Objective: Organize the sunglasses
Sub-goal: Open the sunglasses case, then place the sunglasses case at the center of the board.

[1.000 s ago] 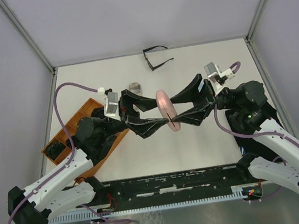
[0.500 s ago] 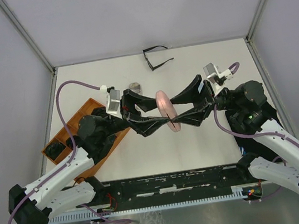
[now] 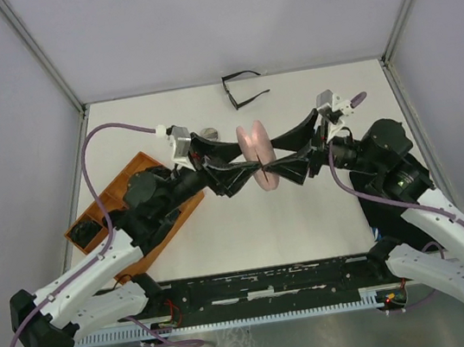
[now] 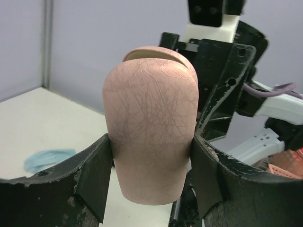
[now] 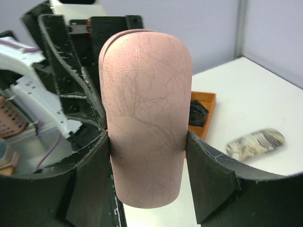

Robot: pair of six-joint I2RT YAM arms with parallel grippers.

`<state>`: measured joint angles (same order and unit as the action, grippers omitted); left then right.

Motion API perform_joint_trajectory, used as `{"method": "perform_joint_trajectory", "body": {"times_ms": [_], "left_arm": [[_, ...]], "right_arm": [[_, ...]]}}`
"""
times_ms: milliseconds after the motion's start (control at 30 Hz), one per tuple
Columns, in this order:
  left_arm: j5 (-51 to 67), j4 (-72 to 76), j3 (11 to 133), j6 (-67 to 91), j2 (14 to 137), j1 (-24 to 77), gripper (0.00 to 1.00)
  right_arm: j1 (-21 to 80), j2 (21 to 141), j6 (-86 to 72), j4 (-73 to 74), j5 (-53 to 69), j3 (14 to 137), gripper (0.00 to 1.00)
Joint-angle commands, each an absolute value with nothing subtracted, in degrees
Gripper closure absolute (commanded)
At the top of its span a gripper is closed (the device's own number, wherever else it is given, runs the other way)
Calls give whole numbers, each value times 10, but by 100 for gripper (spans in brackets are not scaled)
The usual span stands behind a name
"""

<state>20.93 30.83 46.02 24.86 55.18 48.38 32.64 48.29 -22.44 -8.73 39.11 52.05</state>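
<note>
A pink case [image 3: 258,157] hangs in the air over the middle of the table, pinched from both sides. My left gripper [image 3: 247,169] is shut on its left end and my right gripper [image 3: 276,167] on its right end. In the left wrist view the case [image 4: 150,137] fills the gap between my fingers [image 4: 97,177], with a narrow seam showing at its top. The right wrist view shows the same grip on the case [image 5: 144,127]. One pair of sunglasses [image 3: 243,90] with a thin black frame lies unfolded at the table's far edge.
An orange tray [image 3: 122,198] lies at the left under my left arm, with a dark item [image 3: 88,232] in its near end. A patterned case [image 5: 255,142] lies behind the left gripper. A light-blue cloth [image 4: 47,158] rests on the table. A black pad [image 3: 392,206] is under my right arm.
Both grippers have moved a little toward the far side and turned, carrying the pink case with them. It now sits higher in the top view and looks broader.
</note>
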Motion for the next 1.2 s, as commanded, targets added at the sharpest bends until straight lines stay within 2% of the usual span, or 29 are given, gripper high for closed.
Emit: {"method": "perform_joint_trajectory", "body": {"times_ms": [0, 167, 233, 333, 400, 467, 500, 600, 733, 867, 1000, 1167], "left_arm": [[83, 244, 495, 200, 555, 488, 91], [-6, 171, 520, 208, 580, 488, 82], [-38, 143, 530, 213, 591, 488, 70], [-44, 135, 532, 221, 599, 488, 40], [-34, 139, 530, 226, 599, 489, 27], [-22, 138, 532, 225, 597, 489, 9], [-18, 135, 532, 224, 594, 489, 6], [-11, 131, 528, 220, 579, 488, 1], [-15, 111, 523, 208, 557, 488, 1], [-76, 77, 503, 196, 526, 488, 1], [-132, 37, 490, 188, 507, 488, 1], [-198, -4, 481, 187, 484, 488, 1]], "right_arm": [[324, 488, -192, 5, 205, 556, 100], [324, 507, -193, 76, 97, 572, 100], [325, 513, -195, 86, 86, 577, 100], [324, 518, -201, 75, 116, 571, 100], [324, 519, -209, 58, 137, 562, 100], [324, 515, -217, 42, 144, 555, 100], [325, 514, -217, 41, 143, 552, 100], [325, 509, -211, 51, 133, 548, 100], [325, 497, -201, 65, 110, 539, 100], [324, 507, -156, 114, 69, 550, 100], [327, 576, -87, 229, -46, 600, 100], [368, 702, -13, 298, -197, 661, 100]]}}
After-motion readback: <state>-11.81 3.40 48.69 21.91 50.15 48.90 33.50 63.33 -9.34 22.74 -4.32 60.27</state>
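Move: The pink sunglasses case is already slightly open between the grippers: its middle is about 2 cm right and 1 cm ahead of the left hand point, and about 2 cm left and 1 cm ahead of the right, level with both. The table lies roughly 25 cm below. From the left hand, the patterned case is some 31 cm ahead and 13 cm left. From the right hand, the blue cloth is some 26 cm ahead and 18 cm right. Keep both grips on the case halves and carry them about 7 cm forward and 7 cm down together, swinging both sets of fingers round towards forward, tips dipping, to hinge the halves apart. Then open the left gripper wide, let go, and draw it some 6 cm left. Keep the right grip; ease right, then drive on forward and down with the case, its fingers dipping further. ##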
